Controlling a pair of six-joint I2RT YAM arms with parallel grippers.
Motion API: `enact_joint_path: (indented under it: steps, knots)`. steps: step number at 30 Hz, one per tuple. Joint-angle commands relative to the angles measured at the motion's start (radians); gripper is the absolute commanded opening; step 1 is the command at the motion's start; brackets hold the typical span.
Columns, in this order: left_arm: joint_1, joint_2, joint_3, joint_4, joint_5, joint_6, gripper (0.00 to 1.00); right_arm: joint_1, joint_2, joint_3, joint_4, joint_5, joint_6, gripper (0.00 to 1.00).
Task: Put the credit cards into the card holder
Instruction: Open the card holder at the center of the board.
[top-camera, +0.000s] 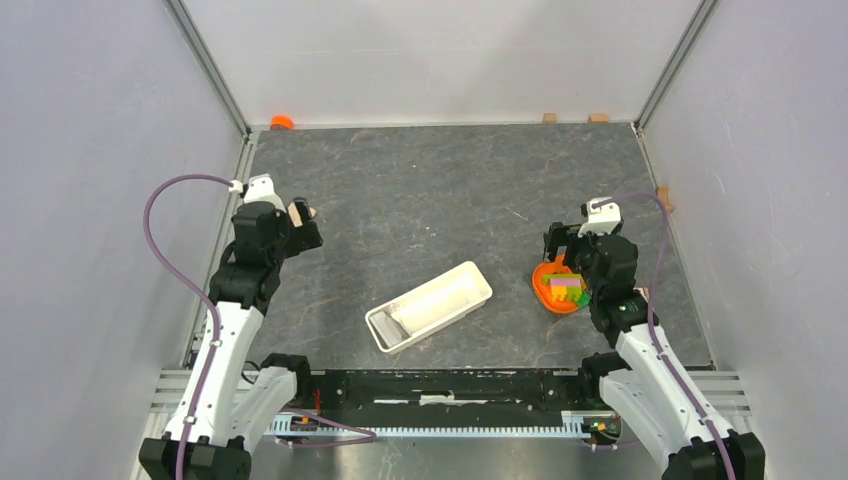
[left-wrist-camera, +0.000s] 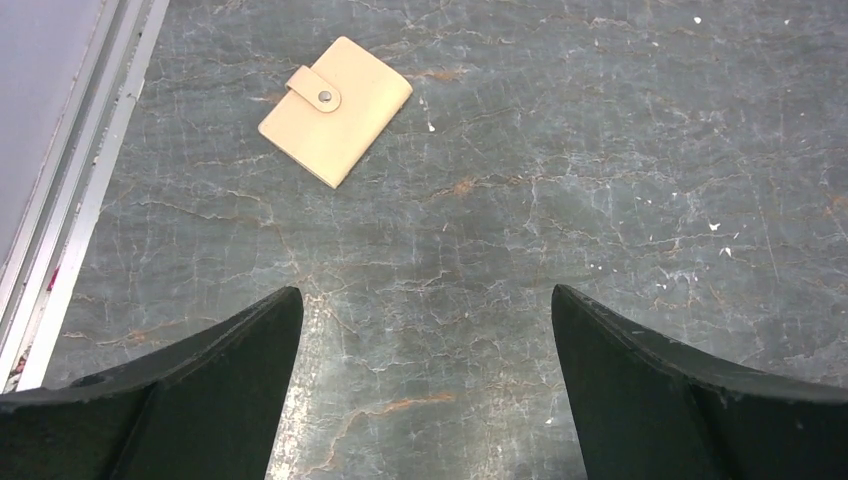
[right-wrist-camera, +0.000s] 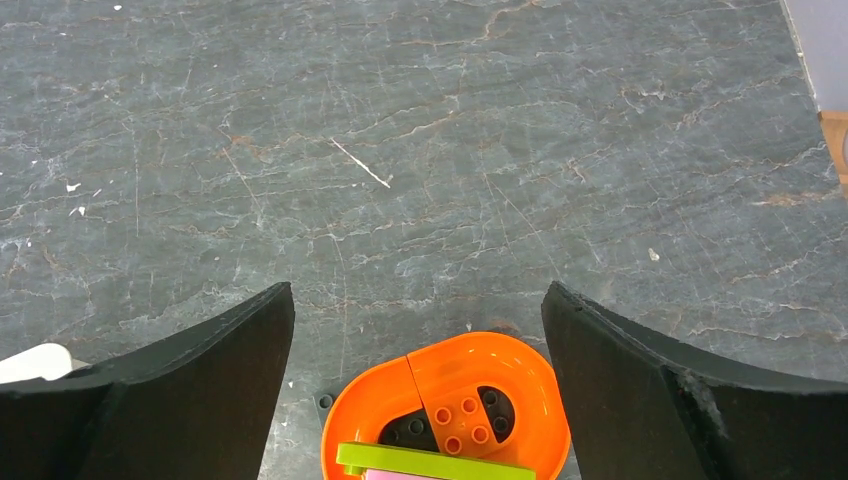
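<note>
A long white tray with low walls lies slantwise at the table's middle front. A pale grey flat shape (top-camera: 393, 322) sits in its near-left end. Its corner (right-wrist-camera: 35, 360) shows at the left edge of the right wrist view. The credit cards are not to be seen in any view. My left gripper (top-camera: 303, 232) (left-wrist-camera: 425, 290) hovers open over bare table at the left, well away from the tray. My right gripper (top-camera: 560, 245) (right-wrist-camera: 417, 285) stands open above the far rim of an orange bowl, with nothing between its fingers.
The card holder, a tan snap wallet (left-wrist-camera: 335, 97) (top-camera: 300, 211), lies shut on the table just beyond my left gripper, near the left rail. The orange bowl (right-wrist-camera: 470, 395) (top-camera: 550, 290) of coloured blocks sits under my right wrist. White walls close in three sides.
</note>
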Motion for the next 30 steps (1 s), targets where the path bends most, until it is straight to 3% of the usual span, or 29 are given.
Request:
enact_joint_path:
  steps: [1, 8, 10, 14, 19, 30]
  knots:
    - [0.004, 0.038, 0.043, -0.007, 0.001, -0.031, 1.0, 0.0, -0.017, -0.016, 0.021, 0.015, 0.007, 0.98]
    - [0.016, 0.28, 0.121, -0.073, -0.115, 0.057, 1.0, 0.0, -0.023, -0.016, 0.025, -0.029, 0.007, 0.98]
    - [0.072, 0.355, 0.155, -0.064, -0.031, 0.061, 1.0, 0.0, -0.028, -0.02, 0.027, -0.038, 0.007, 0.98]
    - [0.272, 0.503, 0.205, -0.003, 0.269, 0.007, 1.0, 0.0, -0.032, -0.024, 0.035, -0.062, 0.009, 0.98]
    - [0.392, 0.7, 0.292, 0.076, 0.47, -0.04, 1.0, 0.006, -0.045, -0.036, 0.046, -0.081, 0.01, 0.98]
    - [0.435, 0.982, 0.505, 0.134, 0.478, 0.054, 0.97, 0.01, -0.034, -0.044, 0.058, -0.095, 0.011, 0.98]
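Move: The closed card holder lies flat about 12 cm ahead of the left gripper, 8 cm to its left and some 20 cm below. The metal rail edging the table runs about 14 cm to the left of the holder. The white tray is roughly 12 cm back and 25 cm to the right of the left gripper. From the right gripper, the holder is about 10 cm ahead, 60 cm to the left and 15 cm below. Bring the left gripper down towards the card holder, then swing it forward and left, levelling off over the last stretch: about 13 cm forward, 11 cm down, 10 cm left. As it goes, tip the fingers some 20 degrees farther down and roll the hand's left side low. Keep the fingers wide open, and stop above the holder without touching it. ##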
